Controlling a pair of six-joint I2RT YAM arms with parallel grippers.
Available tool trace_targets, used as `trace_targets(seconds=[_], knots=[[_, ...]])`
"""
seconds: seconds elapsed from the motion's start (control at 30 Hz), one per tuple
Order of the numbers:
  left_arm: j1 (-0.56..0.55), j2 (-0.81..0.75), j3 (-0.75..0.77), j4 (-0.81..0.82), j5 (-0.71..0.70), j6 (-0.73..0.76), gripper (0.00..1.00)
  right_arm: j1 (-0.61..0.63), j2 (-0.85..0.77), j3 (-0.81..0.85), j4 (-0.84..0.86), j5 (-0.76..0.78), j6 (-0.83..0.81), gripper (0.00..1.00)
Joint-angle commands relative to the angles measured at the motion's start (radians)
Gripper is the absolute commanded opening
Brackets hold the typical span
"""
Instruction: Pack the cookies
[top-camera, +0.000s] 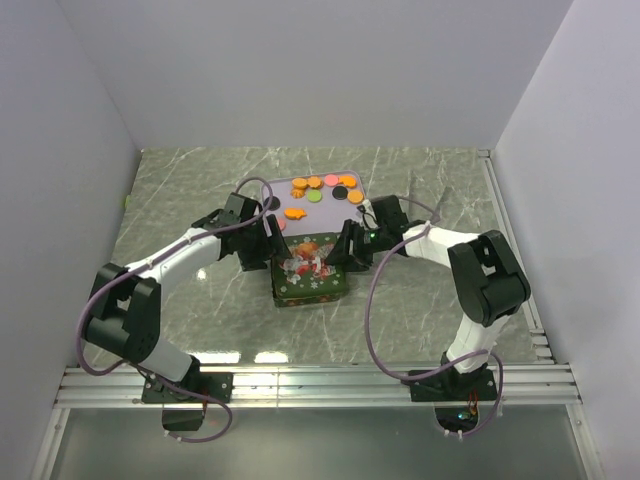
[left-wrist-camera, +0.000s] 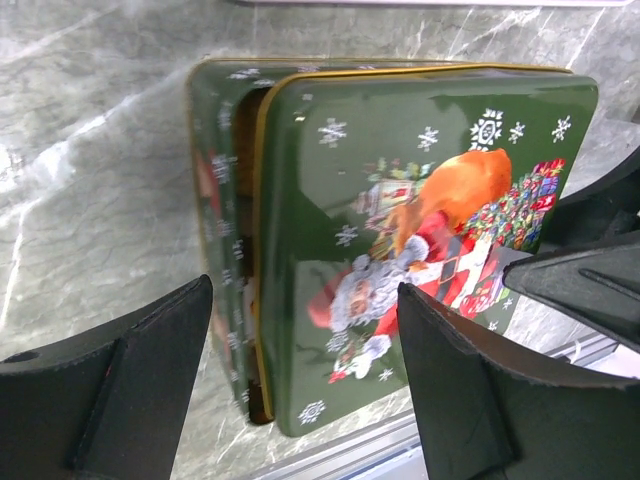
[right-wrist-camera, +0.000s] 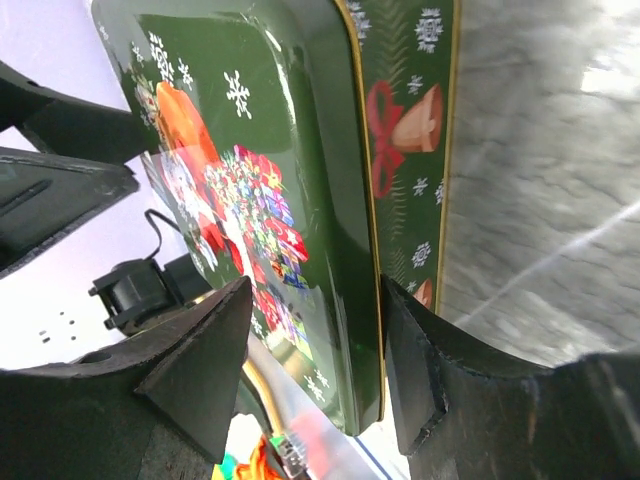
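Note:
The cookies (top-camera: 322, 186), orange rounds with black, pink and green discs, lie on a lavender tray (top-camera: 275, 190) at the back. In front stands a green Christmas tin (top-camera: 300, 293) (left-wrist-camera: 220, 200) (right-wrist-camera: 410, 150). Its Santa lid (top-camera: 310, 262) (left-wrist-camera: 400, 200) (right-wrist-camera: 250, 150) rests on top, shifted off the base and not flush. My left gripper (top-camera: 272, 245) (left-wrist-camera: 305, 300) is open astride the tin's left end, with gaps on both sides. My right gripper (top-camera: 345, 250) (right-wrist-camera: 315, 300) is open with the lid's right rim between its fingers. The lid hides the tin's inside.
The marble-patterned table (top-camera: 180, 200) is walled in white at the back and sides. A metal rail (top-camera: 300, 380) runs along the near edge by the arm bases. Cables loop from both arms.

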Motion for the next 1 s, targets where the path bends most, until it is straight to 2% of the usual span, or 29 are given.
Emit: trace_targets(seconds=[0.0,0.33,0.37,0.47,0.5,0.97], knots=[[0.002,0.015,-0.013,0.054,0.030,0.013,0.80,0.032,0.006,0.068,-0.073,0.046,-0.034,0.61],[0.002,0.019,-0.079,0.111,0.032,-0.005,0.80,0.103,0.056,0.129,-0.164,0.083,-0.048,0.64],[0.001,0.018,-0.085,0.117,0.038,-0.008,0.80,0.107,0.062,0.131,-0.166,0.085,-0.048,0.76],[0.002,0.010,-0.102,0.140,0.065,-0.013,0.80,0.121,0.082,0.142,-0.173,0.091,-0.037,0.77],[0.002,0.006,-0.111,0.147,0.073,-0.012,0.80,0.121,0.092,0.145,-0.176,0.093,-0.034,0.93],[0.001,-0.013,-0.105,0.172,0.133,-0.001,0.81,0.140,0.138,0.318,-0.366,0.209,-0.053,0.97]])
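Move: The lid lies loose and crooked on the cookie box between the hands, its middle about 7 cm right, 3 cm back and 2 cm below the left hand, and some 6 cm left, 2 cm back and 1 cm below the right. The box's middle is about 2 cm below the lid's. From the left hand, the pink cookie lies some 6 cm ahead and level sideways, and the purple tray about 10 cm ahead and 9 cm right, both roughly 6 cm down. Left hand sinks about 2 cm astride the lid's edge; right shifts 3 cm left and down, opening wide. ##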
